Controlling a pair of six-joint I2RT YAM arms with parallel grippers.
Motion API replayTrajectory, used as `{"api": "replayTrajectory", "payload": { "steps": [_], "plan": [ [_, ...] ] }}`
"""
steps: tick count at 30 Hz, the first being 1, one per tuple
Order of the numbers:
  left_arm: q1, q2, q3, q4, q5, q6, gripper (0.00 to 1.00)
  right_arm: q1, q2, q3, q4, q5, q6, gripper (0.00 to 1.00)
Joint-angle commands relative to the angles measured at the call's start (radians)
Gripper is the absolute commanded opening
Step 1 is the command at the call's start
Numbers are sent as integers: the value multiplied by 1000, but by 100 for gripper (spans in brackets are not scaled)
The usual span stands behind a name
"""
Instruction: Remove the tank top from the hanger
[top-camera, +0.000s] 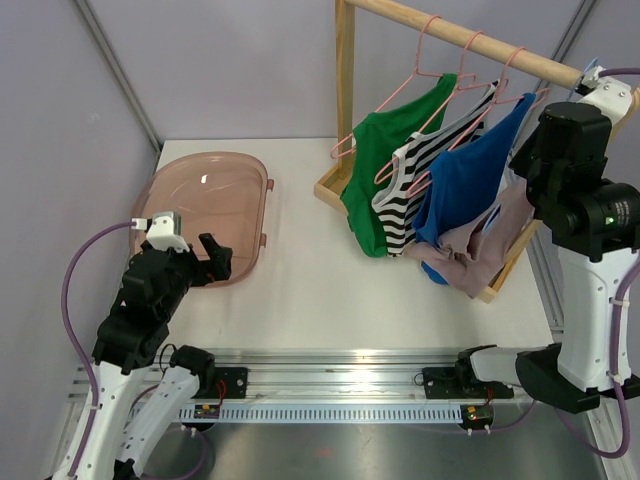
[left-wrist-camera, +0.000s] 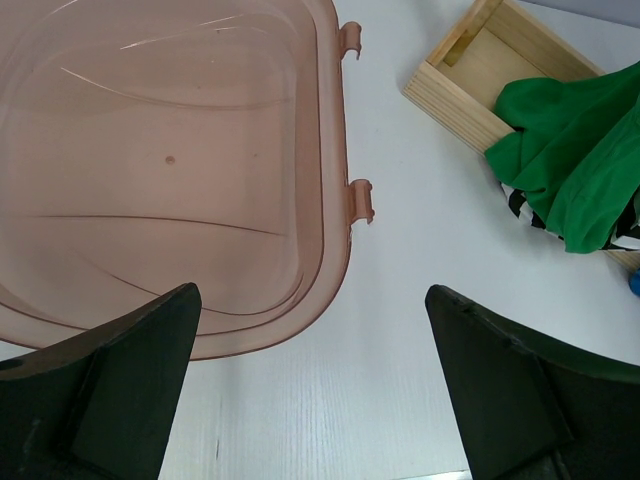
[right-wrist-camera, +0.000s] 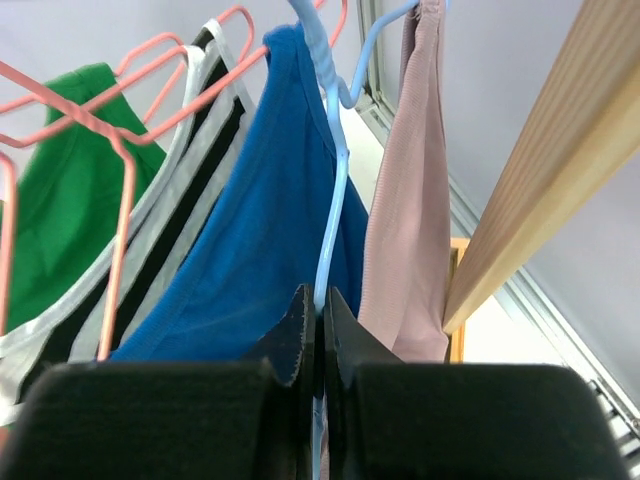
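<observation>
Several tank tops hang from a wooden rail (top-camera: 470, 40): green (top-camera: 385, 150), black-and-white striped (top-camera: 415, 190), blue (top-camera: 470, 175) and mauve (top-camera: 490, 245). In the right wrist view the mauve tank top (right-wrist-camera: 405, 200) hangs on a light blue hanger (right-wrist-camera: 332, 180), beside the blue top (right-wrist-camera: 250, 230) on a pink hanger. My right gripper (right-wrist-camera: 320, 300) is shut on the light blue hanger's wire, just below its shoulder bend. My left gripper (top-camera: 215, 258) stands open over the table, far to the left of the rack, its fingers (left-wrist-camera: 140, 360) wide apart with nothing between them.
A translucent pink bin (top-camera: 210, 200) lies at the left, its rim (left-wrist-camera: 335, 200) just ahead of my left gripper. The wooden rack's base (top-camera: 335, 185) and upright post (top-camera: 345, 80) stand at the back right. Grey walls close in both sides.
</observation>
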Motion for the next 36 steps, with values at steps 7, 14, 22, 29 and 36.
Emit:
{"api": "replayTrajectory", "payload": {
  "steps": [7,14,22,29,36],
  "plan": [
    [-6,-16,-8,45,13,8,99,3,31,283,-103,-119,-45,0],
    [-6,-40,6,42,33,13,99,5,-73,202,-204,-352,-52,0],
    [-6,0,47,75,226,-1,99,3,-299,-45,-261,-558,-39,0],
    [-27,96,83,324,666,-129,99,5,-483,-195,-267,-873,-36,0],
    [-229,138,96,583,658,-213,99,20,-696,-340,-230,-1130,-31,0]
  ]
}}
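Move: The right gripper already holds the blue hanger just below its hook, with the rack's bar some 7 cm above and the pink tank top hanging about 17 cm below and 3 cm back, 2 cm to the left. The space to carry it to, over the near table edge, is roughly 22 cm back, 11 cm left and 5 cm lower. The blue tank top hangs about 9 cm left, 3 cm ahead, 15 cm below. From the left gripper, the pink top is some 53 cm right and 5 cm ahead. Keep the right gripper shut on the hanger and lift it about 4 cm while easing back to clear the bar, then draw it back some 22 cm in all and left towards the left arm, sinking and turning about 50 degrees counter-clockwise. Midway, start the open left gripper right towards the pink top, rising and swinging clockwise. ##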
